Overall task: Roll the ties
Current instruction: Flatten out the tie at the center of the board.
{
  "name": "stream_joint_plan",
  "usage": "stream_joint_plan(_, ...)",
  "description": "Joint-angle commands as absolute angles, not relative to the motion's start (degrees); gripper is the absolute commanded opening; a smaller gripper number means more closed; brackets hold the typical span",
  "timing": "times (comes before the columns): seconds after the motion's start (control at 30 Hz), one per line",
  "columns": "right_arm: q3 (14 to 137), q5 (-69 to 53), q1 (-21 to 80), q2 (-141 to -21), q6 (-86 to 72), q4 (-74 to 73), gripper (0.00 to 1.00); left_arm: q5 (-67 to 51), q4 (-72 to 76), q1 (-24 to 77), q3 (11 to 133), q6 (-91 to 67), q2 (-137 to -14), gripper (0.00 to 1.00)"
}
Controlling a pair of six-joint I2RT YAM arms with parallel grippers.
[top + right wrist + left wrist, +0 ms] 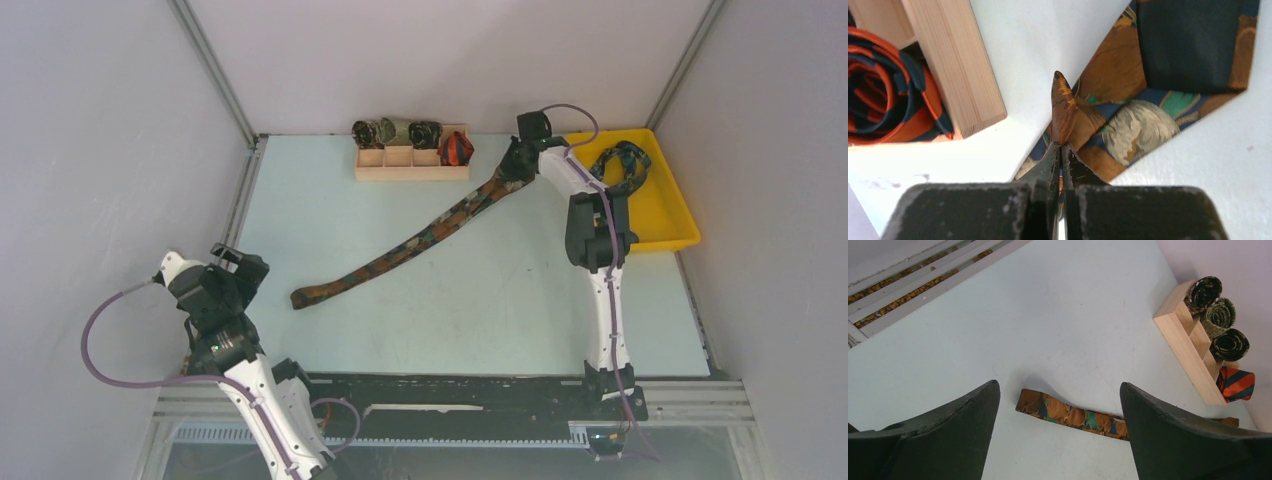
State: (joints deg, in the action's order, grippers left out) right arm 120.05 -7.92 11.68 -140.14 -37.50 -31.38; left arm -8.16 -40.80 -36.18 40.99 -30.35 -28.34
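A brown-orange-green tie (420, 235) lies stretched diagonally across the table, its narrow end (1068, 415) at the near left. At the tie's wide end (1133, 115), beside the wooden box, my right gripper (1062, 145) is shut on a pinched-up fold of fabric (1063, 107). In the top view this right gripper (515, 165) is at the back of the table. My left gripper (1059, 384) hangs open to the left of the narrow end, touching nothing. It shows at the near left (240, 265) in the top view. A navy and teal tie (625, 165) lies loose in the yellow tray.
A wooden box (412, 165) at the back holds three dark rolled ties (1218, 315) and a red-orange striped roll (888, 95). The yellow tray (665, 225) sits at the right edge. Grey walls enclose the table, and a metal rail (913, 280) runs along its left side.
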Motion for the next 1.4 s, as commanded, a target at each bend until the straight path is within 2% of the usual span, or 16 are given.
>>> stream_joint_plan(0.0,114.44,-5.50,12.04,-131.79,-36.89,-25.96,0.00,-8.88,-38.84,-36.62,41.13,-28.83,-27.87,0.96)
stream_joint_plan(0.53,109.53,-6.11,9.63,-135.34,-41.12,-22.54,0.00,-8.95,-38.77,-36.86,41.12,-28.82,-28.39,0.96)
stream_joint_plan(0.63,109.57,-7.18,9.19,-134.86,-40.66,-22.01,0.18,-8.88,-38.79,-36.91,41.13,-28.73,-28.48,0.96)
stream_joint_plan(0.87,109.35,-8.02,9.12,-130.86,-38.72,-23.49,0.40,-8.46,-38.78,-36.90,41.04,-28.78,-28.65,0.96)
stream_joint_plan(1.1,100.79,-8.86,14.64,-120.94,-37.92,-23.34,0.42,-8.35,-38.87,-36.86,41.04,-28.83,-29.07,0.96)
stream_joint_plan(1.23,94.05,-12.88,22.15,-116.84,-39.66,-19.02,0.41,-8.31,-39.00,-36.85,41.04,-28.83,-29.31,0.96)
stream_joint_plan(1.37,92.37,-17.87,30.51,-117.47,-42.49,-17.08,0.39,-8.37,-39.15,-36.90,41.13,-28.74,-29.77,0.96)
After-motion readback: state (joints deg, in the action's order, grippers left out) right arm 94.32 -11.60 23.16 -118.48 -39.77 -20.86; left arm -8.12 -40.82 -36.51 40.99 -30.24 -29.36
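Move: Tie cloth near its wide end is already pinched in the right hand, some 2 cm above the board. The tie's middle lies about 20 cm back and 19 cm to the left of that hand; the wooden box's centre is roughly 1 cm ahead and 19 cm left, its striped roll 2 cm ahead and 11 cm left. The yellow bin sits around 4 cm back and 23 cm right. From the left hand, the tie's middle is about 18 cm ahead, 27 cm right, 18 cm below. Easing the pinched cloth back and up a centimetre or two, the right hand then shifts about 2.5 cm right while lowering 3 cm to the board, where its fingers part to under half open and let go. Emptied, it sweeps left, back and up, some 13 cm left, over the lying tie towards its middle, turning roughly 15 degrees counter-clockwise. ##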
